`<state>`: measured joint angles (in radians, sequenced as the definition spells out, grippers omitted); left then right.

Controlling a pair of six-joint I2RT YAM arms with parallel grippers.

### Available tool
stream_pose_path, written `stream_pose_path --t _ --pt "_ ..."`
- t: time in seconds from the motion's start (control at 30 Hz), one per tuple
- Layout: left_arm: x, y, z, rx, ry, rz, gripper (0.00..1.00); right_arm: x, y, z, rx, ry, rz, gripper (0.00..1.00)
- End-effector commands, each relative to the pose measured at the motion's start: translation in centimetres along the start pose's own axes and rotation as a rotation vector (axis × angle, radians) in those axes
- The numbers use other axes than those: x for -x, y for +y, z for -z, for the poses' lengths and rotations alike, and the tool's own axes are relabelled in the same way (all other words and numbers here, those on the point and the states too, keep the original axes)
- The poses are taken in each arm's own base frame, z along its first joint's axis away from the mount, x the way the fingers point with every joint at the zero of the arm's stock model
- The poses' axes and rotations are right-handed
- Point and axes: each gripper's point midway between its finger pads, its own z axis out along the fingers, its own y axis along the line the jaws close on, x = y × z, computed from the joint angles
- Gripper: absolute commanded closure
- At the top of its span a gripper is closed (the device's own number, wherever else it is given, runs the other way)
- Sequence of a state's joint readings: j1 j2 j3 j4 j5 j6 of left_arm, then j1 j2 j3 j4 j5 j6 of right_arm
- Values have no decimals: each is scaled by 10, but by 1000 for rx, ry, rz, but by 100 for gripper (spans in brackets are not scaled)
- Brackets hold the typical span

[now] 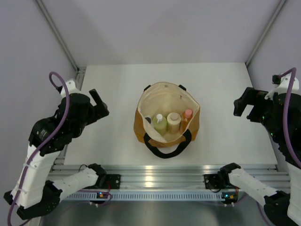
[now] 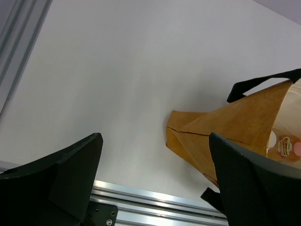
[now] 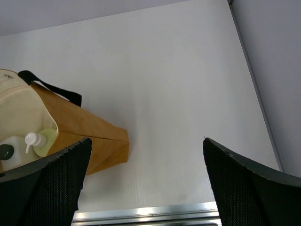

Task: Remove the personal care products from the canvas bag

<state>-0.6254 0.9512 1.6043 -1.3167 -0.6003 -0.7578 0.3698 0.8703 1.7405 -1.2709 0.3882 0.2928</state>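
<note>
The canvas bag [image 1: 141, 126] stands open in the middle of the table, tan-orange with cream lining and black loop handles. Inside, in a row, stand a whitish bottle with dark cap [image 1: 148, 120], a yellow-green bottle with white cap [image 1: 160, 123], a beige wide-topped bottle [image 1: 173, 120] and a slim orange bottle with pink cap [image 1: 186, 117]. My left gripper [image 1: 99, 104] is open and empty, left of the bag and apart from it. My right gripper [image 1: 244, 104] is open and empty, right of the bag. The bag shows in the left wrist view [image 2: 235, 127] and the right wrist view [image 3: 70, 122].
The white table [image 1: 113, 89] ends at an aluminium rail [image 1: 160, 176] along the near edge. Grey enclosure walls and slanted frame posts [image 1: 56, 33] close in the back and sides. The arm bases sit below the rail.
</note>
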Motion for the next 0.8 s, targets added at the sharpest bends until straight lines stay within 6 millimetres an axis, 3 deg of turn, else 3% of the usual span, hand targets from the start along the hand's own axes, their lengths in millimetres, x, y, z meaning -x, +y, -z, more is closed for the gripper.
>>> stream_pose_path --t 0.0,0.23,0.4,0.53,0.67,0.77 --pt "12 -23 5 -87 -5 53 1 11 0 2 -4 -54 -47 1" --pt "15 -44 16 -194 21 132 1 11 3 0 6 -46 -49 1" --pt "9 -58 22 -263 71 210 1 13 20 0 101 -47 -42 1" --pt "-29 -59 9 -170 246 257 1 11 37 -3 181 -25 -44 1" --pt "-81 -64 -1 -122 448 305 1 3 46 -12 205 20 -42 0" --pt "-99 -63 -4 -98 510 314 2 -11 54 -22 231 81 -18 1"
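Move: The canvas bag's middle lies about 27 cm to the left hand's right, 6 cm ahead and some 22 cm below. Inside it, the green pump bottle is about 24 cm right and 5 cm ahead of that hand, the black-capped bottle 19 cm right and 6 cm ahead, both about 22 cm down. From the right hand the bag lies about 26 cm left, 8 cm ahead, 28 cm below; its pink-capped bottle is 18 cm left, 8 cm ahead, equally low. The open left hand sweeps about 8 cm right towards the bag, rolling, finally dipping; the right eases left. ##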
